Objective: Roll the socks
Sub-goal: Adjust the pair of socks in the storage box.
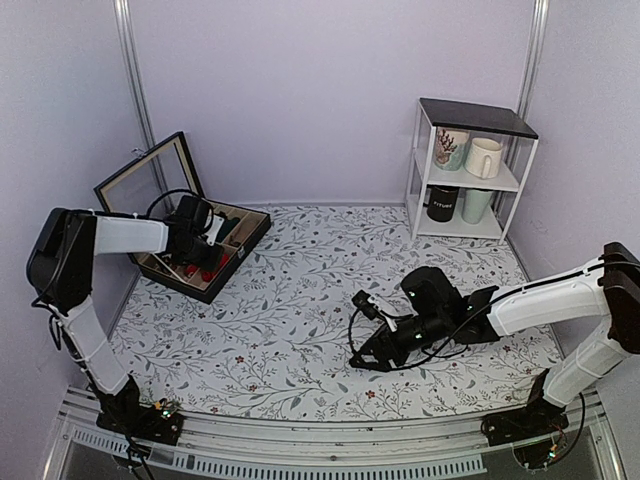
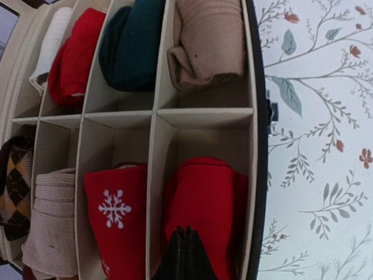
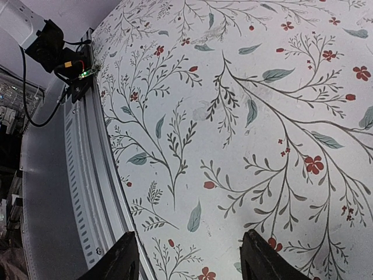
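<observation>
A compact red roll of socks (image 2: 204,189) lies in the near right compartment of the divided sock box (image 2: 156,116). My left gripper (image 2: 186,233) is over this roll with its jaws pressed together and their tips against the red fabric; no fabric shows between them. In the top view the left gripper (image 1: 207,248) is inside the box (image 1: 235,250) at the far left. Another red roll with a white snowflake (image 2: 116,224) fills the compartment beside it. My right gripper (image 3: 189,251) is open and empty, low over the floral tablecloth (image 3: 245,116); in the top view it (image 1: 372,358) is at centre right.
The box also holds a third red roll (image 2: 73,58), a dark green roll (image 2: 131,46), cream rolls (image 2: 207,44), a beige roll (image 2: 52,221) and a black-brown patterned roll (image 2: 14,186). Its lid (image 1: 140,180) stands open. A white shelf with mugs (image 1: 468,170) stands back right.
</observation>
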### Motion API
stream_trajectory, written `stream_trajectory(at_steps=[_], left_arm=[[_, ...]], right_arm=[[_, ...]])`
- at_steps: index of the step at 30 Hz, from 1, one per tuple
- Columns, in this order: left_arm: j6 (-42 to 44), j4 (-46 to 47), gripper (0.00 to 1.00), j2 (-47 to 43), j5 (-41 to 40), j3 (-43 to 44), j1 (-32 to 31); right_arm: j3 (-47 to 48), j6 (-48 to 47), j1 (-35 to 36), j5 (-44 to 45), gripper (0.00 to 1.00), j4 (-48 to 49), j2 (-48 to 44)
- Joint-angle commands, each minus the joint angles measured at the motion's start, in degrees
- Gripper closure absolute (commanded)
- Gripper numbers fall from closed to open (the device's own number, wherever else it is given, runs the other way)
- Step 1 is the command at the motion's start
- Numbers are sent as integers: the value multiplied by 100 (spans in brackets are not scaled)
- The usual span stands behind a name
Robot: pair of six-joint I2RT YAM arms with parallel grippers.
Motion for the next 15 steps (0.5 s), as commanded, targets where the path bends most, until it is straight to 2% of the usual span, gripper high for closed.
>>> stream_trajectory(at_steps=[1,10,15], left_arm=[[-59,-256,100,49,27,-71,-52],[-109,-226,99,15,-120,-346,-36],[-113,300,67,-611,-173,-491,-46]], right_arm=[[-44,-9,-26,-26,39,20,75],[-83,-6,-25,-30,39,84,78],[-64,-12,-29,12,39,73,0]])
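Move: Just beneath the left hand's shut fingertips lies the rolled red pair of socks in the box's near, latch-side compartment, its middle about 1 cm back, 1 cm right and 2 cm down. The snowflake sock sits some 6 cm to the hand's left and 1 cm ahead; the brown sock about 12 cm ahead and 6 cm right, with the green one 13 cm ahead and 2 cm right. From the right hand the red pair is roughly 27 cm ahead and 38 cm left. Sinking and drawing back together, about 2 cm each way and slightly left, the left hand works its closed fingertips down along the red pair towards its near part and its left side. Near the end the fingers open about a quarter, one tip by the divider on the snowflake sock's side and the other over the red roll; the wrist barely tips. ##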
